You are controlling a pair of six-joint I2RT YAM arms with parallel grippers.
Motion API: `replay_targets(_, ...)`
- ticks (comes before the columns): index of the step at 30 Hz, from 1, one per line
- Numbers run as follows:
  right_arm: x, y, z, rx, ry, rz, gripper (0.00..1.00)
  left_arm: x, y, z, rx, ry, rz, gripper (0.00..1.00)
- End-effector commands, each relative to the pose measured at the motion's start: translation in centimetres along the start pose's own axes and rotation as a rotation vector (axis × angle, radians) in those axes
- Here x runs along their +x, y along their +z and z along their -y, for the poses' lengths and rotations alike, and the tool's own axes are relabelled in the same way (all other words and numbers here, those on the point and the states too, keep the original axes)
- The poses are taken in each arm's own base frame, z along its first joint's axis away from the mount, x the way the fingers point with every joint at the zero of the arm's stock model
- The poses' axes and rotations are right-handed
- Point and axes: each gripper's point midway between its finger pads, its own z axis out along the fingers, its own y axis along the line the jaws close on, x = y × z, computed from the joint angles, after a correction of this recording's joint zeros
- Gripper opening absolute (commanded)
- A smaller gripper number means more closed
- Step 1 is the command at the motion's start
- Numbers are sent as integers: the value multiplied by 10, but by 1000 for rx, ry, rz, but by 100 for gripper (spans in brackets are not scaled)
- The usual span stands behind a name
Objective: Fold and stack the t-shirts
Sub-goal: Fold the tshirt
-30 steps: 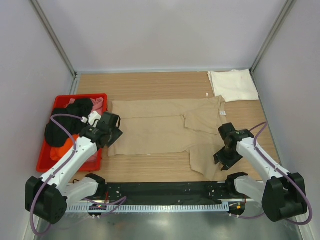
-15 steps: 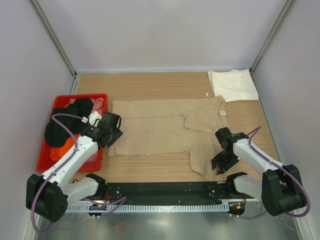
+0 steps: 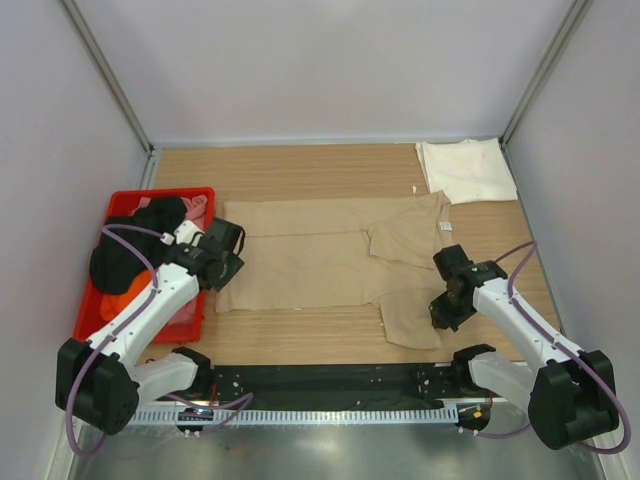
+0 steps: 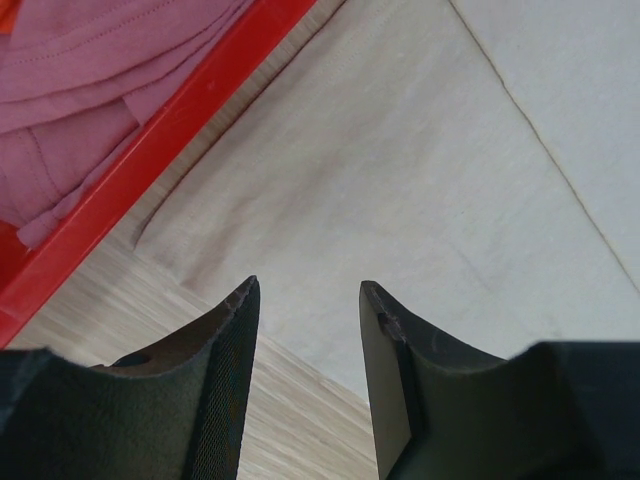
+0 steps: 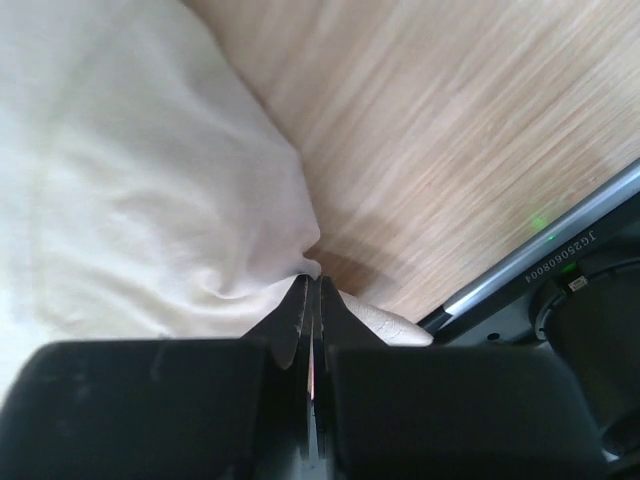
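A tan t-shirt (image 3: 310, 255) lies spread across the middle of the table, one sleeve folded in at the right. My right gripper (image 3: 441, 317) is at the shirt's near right corner. In the right wrist view it (image 5: 311, 280) is shut on a pinch of the tan cloth (image 5: 130, 200), which bunches up at the tips. My left gripper (image 3: 233, 266) hovers over the shirt's near left corner beside the red bin. In the left wrist view it (image 4: 308, 288) is open, with the flat tan cloth (image 4: 400, 180) below and nothing between the fingers. A folded cream-white t-shirt (image 3: 466, 170) lies at the far right corner.
The red bin (image 3: 92, 318) at the left holds a black shirt (image 3: 135, 245), a pink one (image 3: 197, 207) and an orange one (image 3: 118, 297). Its rim (image 4: 170, 130) runs close to my left fingers. A black rail (image 3: 330, 380) edges the near side; walls enclose the table.
My right gripper has closed on the tan shirt's near right corner and drawn that flap in from the near edge. The left gripper has shifted slightly along the shirt's left edge.
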Motion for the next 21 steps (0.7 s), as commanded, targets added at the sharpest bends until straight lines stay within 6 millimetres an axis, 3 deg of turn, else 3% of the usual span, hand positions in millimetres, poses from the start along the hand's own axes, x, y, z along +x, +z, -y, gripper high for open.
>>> replay_targets(1,-23,-18,-7,-23,16,115,2,-1,-3,3,-13,-97,-7,46)
replay_targets(7,-25,-25,-28,-100,-15,107,1,15,5,0,-51,-206,-64,46)
replay_targets(15,-29,-36,-47,-190,-56,118,1,34,22,-32,-171,-444,-60,43)
replay_targets(21,-20,-37,-60,-259,-84,71,1,39,26,-40,-221,-593,-49,43)
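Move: Ahead of the right hand, which already pinches the shirt's near edge beside the near sleeve, lies the folded far sleeve, about 21 cm out and 7 cm left; the collar label is 22 cm ahead and 2 cm right. The near sleeve's tip is some 6 cm left and 3 cm back. The shirt's near left corner lies about 3 cm back, 5 cm left and 10 cm below the open left hand; the red box's right rim is level with that hand, 7 cm left. Drawing the pinched near edge of the shirt forward and up, the shut right fingers travel about 5 cm towards the folded far sleeve, their tips tilting slightly forward. Meanwhile the half-open left hand edges to the right, then sinks and draws back some 6 cm towards the shirt's near left corner, beside the box rim, turning about 25 degrees counter-clockwise. ##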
